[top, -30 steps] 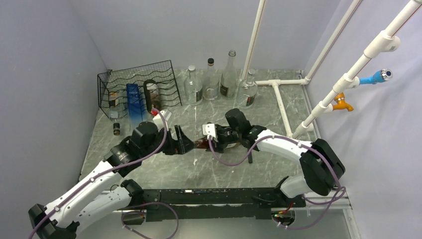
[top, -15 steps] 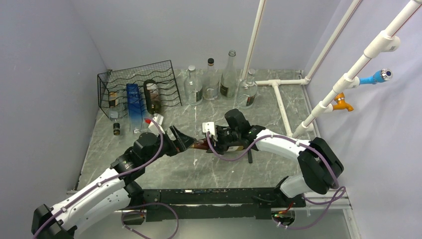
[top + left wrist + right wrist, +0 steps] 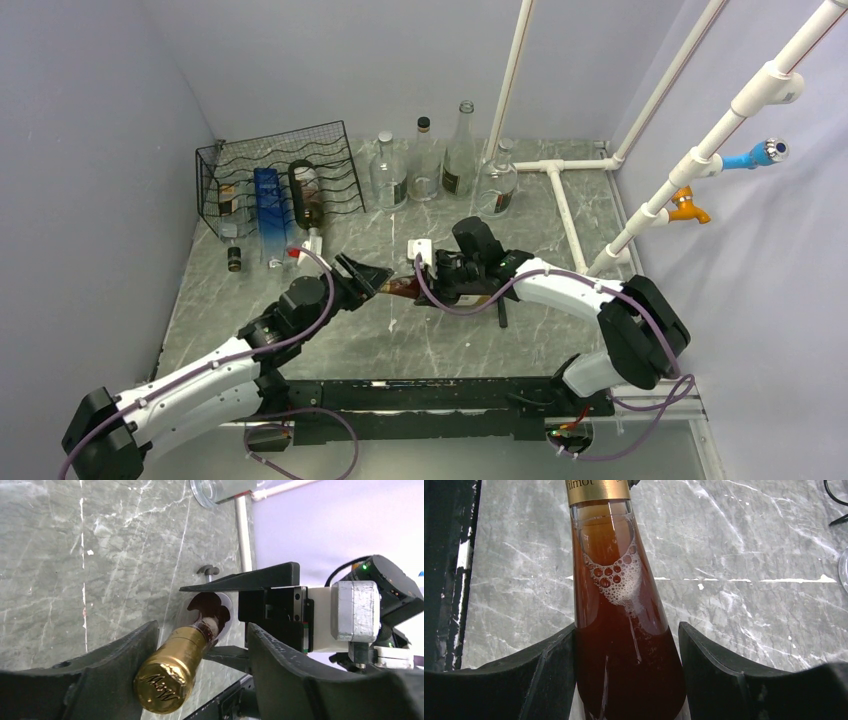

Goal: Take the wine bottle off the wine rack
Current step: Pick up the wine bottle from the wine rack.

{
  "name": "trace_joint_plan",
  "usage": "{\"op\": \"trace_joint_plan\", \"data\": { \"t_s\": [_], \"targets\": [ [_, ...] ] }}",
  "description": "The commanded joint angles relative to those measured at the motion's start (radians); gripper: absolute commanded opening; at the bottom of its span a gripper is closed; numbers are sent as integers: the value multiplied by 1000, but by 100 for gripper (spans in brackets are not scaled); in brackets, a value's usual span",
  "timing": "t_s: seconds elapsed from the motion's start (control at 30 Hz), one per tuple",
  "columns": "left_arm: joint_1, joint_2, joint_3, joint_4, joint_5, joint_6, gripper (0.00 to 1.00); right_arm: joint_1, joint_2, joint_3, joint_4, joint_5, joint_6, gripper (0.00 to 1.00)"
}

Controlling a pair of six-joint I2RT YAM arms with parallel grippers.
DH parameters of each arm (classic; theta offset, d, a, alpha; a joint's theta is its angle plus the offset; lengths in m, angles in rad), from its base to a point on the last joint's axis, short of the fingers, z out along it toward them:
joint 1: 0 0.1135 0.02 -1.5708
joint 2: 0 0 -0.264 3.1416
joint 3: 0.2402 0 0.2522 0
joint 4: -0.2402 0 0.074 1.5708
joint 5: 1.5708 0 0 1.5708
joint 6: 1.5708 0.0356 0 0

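Observation:
The wine bottle [image 3: 403, 288] has amber liquid and a gold foil neck [image 3: 172, 667]. It lies roughly level above the table's middle, off the black wire wine rack [image 3: 275, 180] at the back left. My right gripper [image 3: 428, 285] is shut on the bottle's wide body [image 3: 624, 645], a finger on each side. My left gripper [image 3: 368, 278] straddles the foil neck from the left. One of its fingers [image 3: 125, 650] touches the foil, while a clear gap separates the foil from the other finger, so this gripper is open.
The rack still holds a dark bottle [image 3: 307, 195] and a blue bottle [image 3: 268, 210]. A clear bottle [image 3: 234, 258] lies in it too, its black-capped neck sticking out in front. Several clear bottles [image 3: 424, 162] line the back. White pipes [image 3: 565, 205] lie on the table at the right.
My left arm has reached slightly back, so its jaws now flank the bottle's neck, and they have narrowed. The right gripper has kept its hold, barely shifting.

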Motion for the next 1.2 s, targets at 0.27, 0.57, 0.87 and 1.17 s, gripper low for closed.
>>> {"op": "trace_joint_plan", "data": {
  "t_s": [0.27, 0.57, 0.87, 1.17],
  "targets": [
    [-53, 61, 34, 151, -97, -43, 21, 1, -15, 78, 149, -61, 156, 13],
    [-53, 47, 200, 7, -143, 179, 0, 0, -26, 99, 111, -130, 183, 45],
    [-51, 121, 405, -59, -90, 421, 0, -55, -76, 160, 5, -181, 182, 100],
    [-41, 230, 629, -170, -54, 610, 0, -231, -173, 209, -206, -432, 37, 100]
  ]
}}
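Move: The wine bottle is already in the right hand, its neck reaching between the left hand's open fingers. The neck's middle lies about 2 cm right, 1 cm ahead and 1 cm below the left hand, and some 8 cm left and 3 cm above the right hand. From the left hand, the hammer is about 23 cm right, 3 cm back; the white-capped clear bottle is 17 cm ahead, level sideways; the rack bottle is about 15 cm ahead, 14 cm left. The left hand eases about a centimetre forward and down and closes its fingers on the wine bottle's neck while the right keeps its grip on the body, then lifts about 10 cm, drifting slightly right, its left side rolling up some 25 degrees and its fingers tipping upward. Once this lift is under way the right hand, by then a few centimetres higher, opens wide and frees the bottle body, going on upward about 10 cm in all, with a small swing left and then back right and forward. ##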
